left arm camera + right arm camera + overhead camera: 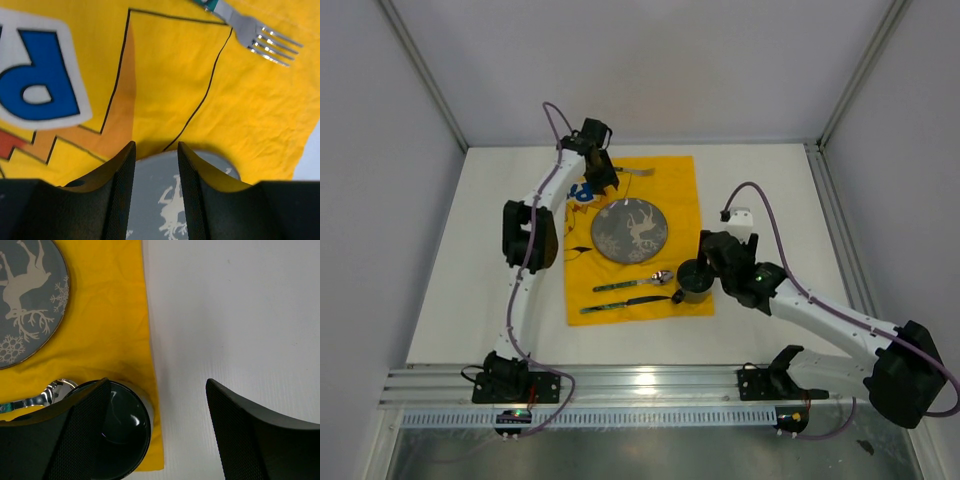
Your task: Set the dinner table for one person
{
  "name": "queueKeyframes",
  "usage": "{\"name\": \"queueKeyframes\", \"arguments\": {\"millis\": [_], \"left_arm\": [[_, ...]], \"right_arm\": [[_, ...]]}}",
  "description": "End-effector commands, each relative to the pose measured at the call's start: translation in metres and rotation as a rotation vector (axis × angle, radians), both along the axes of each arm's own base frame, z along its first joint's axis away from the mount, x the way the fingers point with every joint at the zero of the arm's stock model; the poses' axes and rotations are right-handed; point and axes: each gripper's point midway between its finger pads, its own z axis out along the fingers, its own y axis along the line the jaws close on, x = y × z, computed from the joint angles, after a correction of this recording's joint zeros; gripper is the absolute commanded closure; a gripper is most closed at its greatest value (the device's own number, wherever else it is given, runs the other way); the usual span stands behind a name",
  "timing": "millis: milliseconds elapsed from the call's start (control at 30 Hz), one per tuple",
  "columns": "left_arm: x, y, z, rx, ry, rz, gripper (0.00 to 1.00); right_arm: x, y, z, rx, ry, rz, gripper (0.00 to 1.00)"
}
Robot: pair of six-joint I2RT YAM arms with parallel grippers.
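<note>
On the white dinner table (470,260) lies a yellow printed cloth (680,190). It carries a grey reindeer plate (631,232), a fork (636,173) at its far edge, and a spoon (642,281) and a knife (620,304) near its front. A dark cup (696,283) stands at the cloth's front right corner. My left gripper (603,180) hovers over the cloth between the fork (260,35) and the plate (155,200), its jaws a little apart with nothing between them. My right gripper (157,382) is wide open beside the cup (120,432), its left finger (75,435) overlapping the rim.
A small white box (740,216) with a cable is mounted on top of my right gripper. Enclosure posts and walls bound the far and side edges. An aluminium rail (650,385) runs along the near edge.
</note>
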Motion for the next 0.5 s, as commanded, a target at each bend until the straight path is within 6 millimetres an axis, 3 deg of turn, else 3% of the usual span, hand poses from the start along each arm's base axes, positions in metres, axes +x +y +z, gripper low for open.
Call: {"name": "queueKeyframes", "arguments": {"millis": [0, 100, 200, 333, 433, 467], "left_arm": [[0.051, -0.014, 0.032, -0.179, -0.199, -0.074, 0.59], [0.077, -0.013, 0.052, -0.225, -0.317, -0.069, 0.56], [0.100, -0.002, 0.074, -0.217, -0.424, -0.037, 0.46], [0.123, 0.012, 0.090, -0.255, -0.513, 0.000, 0.39], [0.137, 0.021, 0.088, -0.281, -0.547, 0.017, 0.36], [0.138, 0.020, 0.079, -0.290, -0.539, 0.010, 0.35]], "right_arm": [[0.016, 0.016, 0.025, 0.058, -0.069, 0.028, 0.19], [0.017, 0.022, 0.026, 0.062, -0.076, 0.058, 0.19], [0.019, 0.025, 0.028, 0.063, -0.083, 0.081, 0.20], [0.020, 0.031, 0.028, 0.062, -0.077, 0.110, 0.19], [0.023, 0.036, 0.028, 0.059, -0.065, 0.119, 0.19], [0.024, 0.037, 0.029, 0.061, -0.065, 0.121, 0.19]]}}
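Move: The fork lies about 8 cm ahead of the left hand, 1 cm to its right and roughly 3 cm lower; the plate's middle is some 9 cm back from that hand and 4 cm to its right. For the right hand, the mug's middle is about 5 cm to the left, 4 cm back and 7 cm below. The spoon is 20 cm left and 2 cm back of the right hand, the knife 22 cm left and 8 cm back. Forward about 11 cm, and from partway also upward by some 6 cm, the left hand sweeps over the fork to the cloth's far edge, holding nothing; its fingers open further while the wrist tips them up about 25 degrees to point more forward. The right hand, still wide open, eases 2 cm left above the mug, turning slightly counter-clockwise. ##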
